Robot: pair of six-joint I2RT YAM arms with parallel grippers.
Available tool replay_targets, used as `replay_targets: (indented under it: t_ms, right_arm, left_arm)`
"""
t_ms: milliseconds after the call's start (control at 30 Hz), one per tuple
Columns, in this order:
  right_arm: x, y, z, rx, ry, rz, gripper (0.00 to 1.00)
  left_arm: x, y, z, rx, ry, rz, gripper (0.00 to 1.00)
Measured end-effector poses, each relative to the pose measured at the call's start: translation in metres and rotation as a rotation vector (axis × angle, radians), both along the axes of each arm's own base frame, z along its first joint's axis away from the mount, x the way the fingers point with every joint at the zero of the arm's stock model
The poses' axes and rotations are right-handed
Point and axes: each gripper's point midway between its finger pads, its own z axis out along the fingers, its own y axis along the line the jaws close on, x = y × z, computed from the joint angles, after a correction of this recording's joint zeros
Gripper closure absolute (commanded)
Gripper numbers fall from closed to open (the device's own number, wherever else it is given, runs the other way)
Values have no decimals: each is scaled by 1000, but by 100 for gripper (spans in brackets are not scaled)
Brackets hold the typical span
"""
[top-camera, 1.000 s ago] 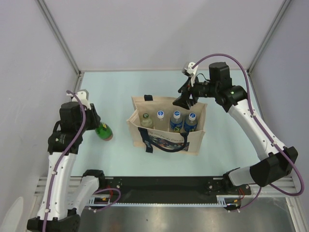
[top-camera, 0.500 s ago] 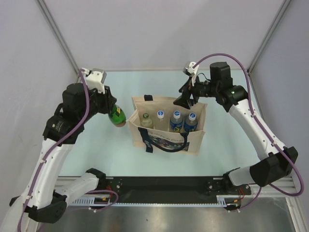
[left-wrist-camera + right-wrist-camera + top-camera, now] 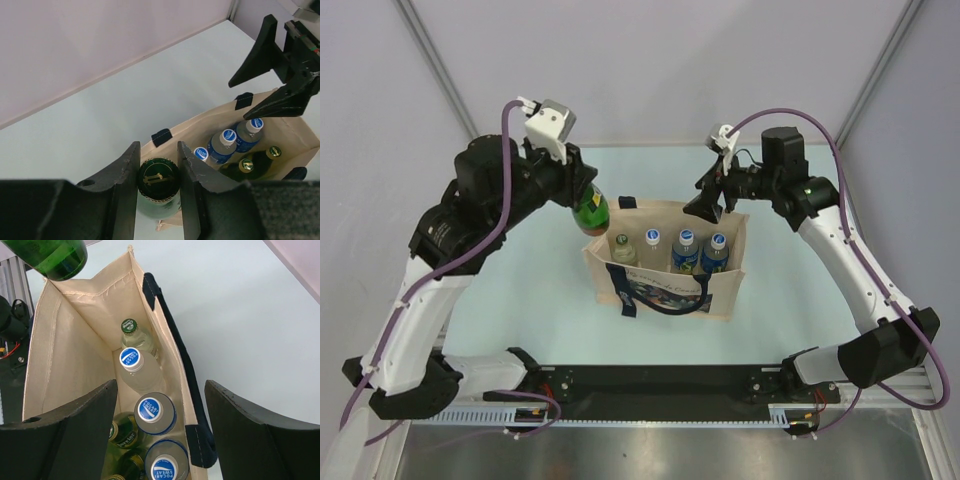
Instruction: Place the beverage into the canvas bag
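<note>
The beverage, a green glass bottle [image 3: 591, 213] with a dark cap [image 3: 159, 179], hangs upright in my left gripper [image 3: 578, 192], whose jaws are shut on its neck [image 3: 157, 148]. It is in the air over the left rear corner of the canvas bag [image 3: 722, 293]. The bag is a beige tote with navy handles; it stands open in mid-table [image 3: 200, 122]. My right gripper [image 3: 711, 205] stands open over the bag's right rear edge. The bag's rear wall and a navy handle [image 3: 195, 440] lie between its spread fingers [image 3: 161, 385]. The bottle's base [image 3: 50, 255] shows at the top left of the right wrist view.
Several bottles stand in the bag: blue-capped clear ones [image 3: 685, 240] [image 3: 155, 410] and green ones [image 3: 250, 167]. Pale walls with metal posts [image 3: 445, 80] close in the table on three sides. A black rail [image 3: 660, 385] runs along the near edge.
My left arm has lifted the green bottle from the table at the left and carried it up and right to the bag's left rear corner. The right gripper has barely shifted.
</note>
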Motion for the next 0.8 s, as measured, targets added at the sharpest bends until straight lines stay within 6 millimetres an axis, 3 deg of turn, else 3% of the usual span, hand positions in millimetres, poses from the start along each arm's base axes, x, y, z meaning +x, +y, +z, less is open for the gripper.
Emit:
replay_targets:
  t_ms: [167, 533, 800]
  right_arm:
    - [1, -2, 1, 1, 1, -8, 24]
    - [-1, -7, -2, -2, 9, -17, 24]
    - [-4, -9, -8, -10, 34, -16, 24]
  left_arm:
    - [-1, -21, 0, 13, 3, -56, 100]
    - [-3, -64, -37, 45, 65, -174, 100]
    - [-6, -88, -96, 72, 159, -264, 100]
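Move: The green bottle, already held by its neck in the left hand, is bound for the free near-left part of the canvas bag, about 9 cm right, 3 cm back and some 31 cm below that hand. The clear green bottle stands about 5 cm right and 2 cm ahead of the hand, the clear water bottle 11 cm right and 2 cm ahead, both roughly 30 cm below. From the right hand the free spot is about 10 cm left, 5 cm back and 18 cm down. The green bottle, still pinched by its neck, is carried by the left arm about 9 cm to the right over the bag's left rim. It sinks as it goes, slowly at first and faster towards the end, some 10 cm down into the mouth, while the hand turns about 15 degrees clockwise and tips its fingers a little further down. ##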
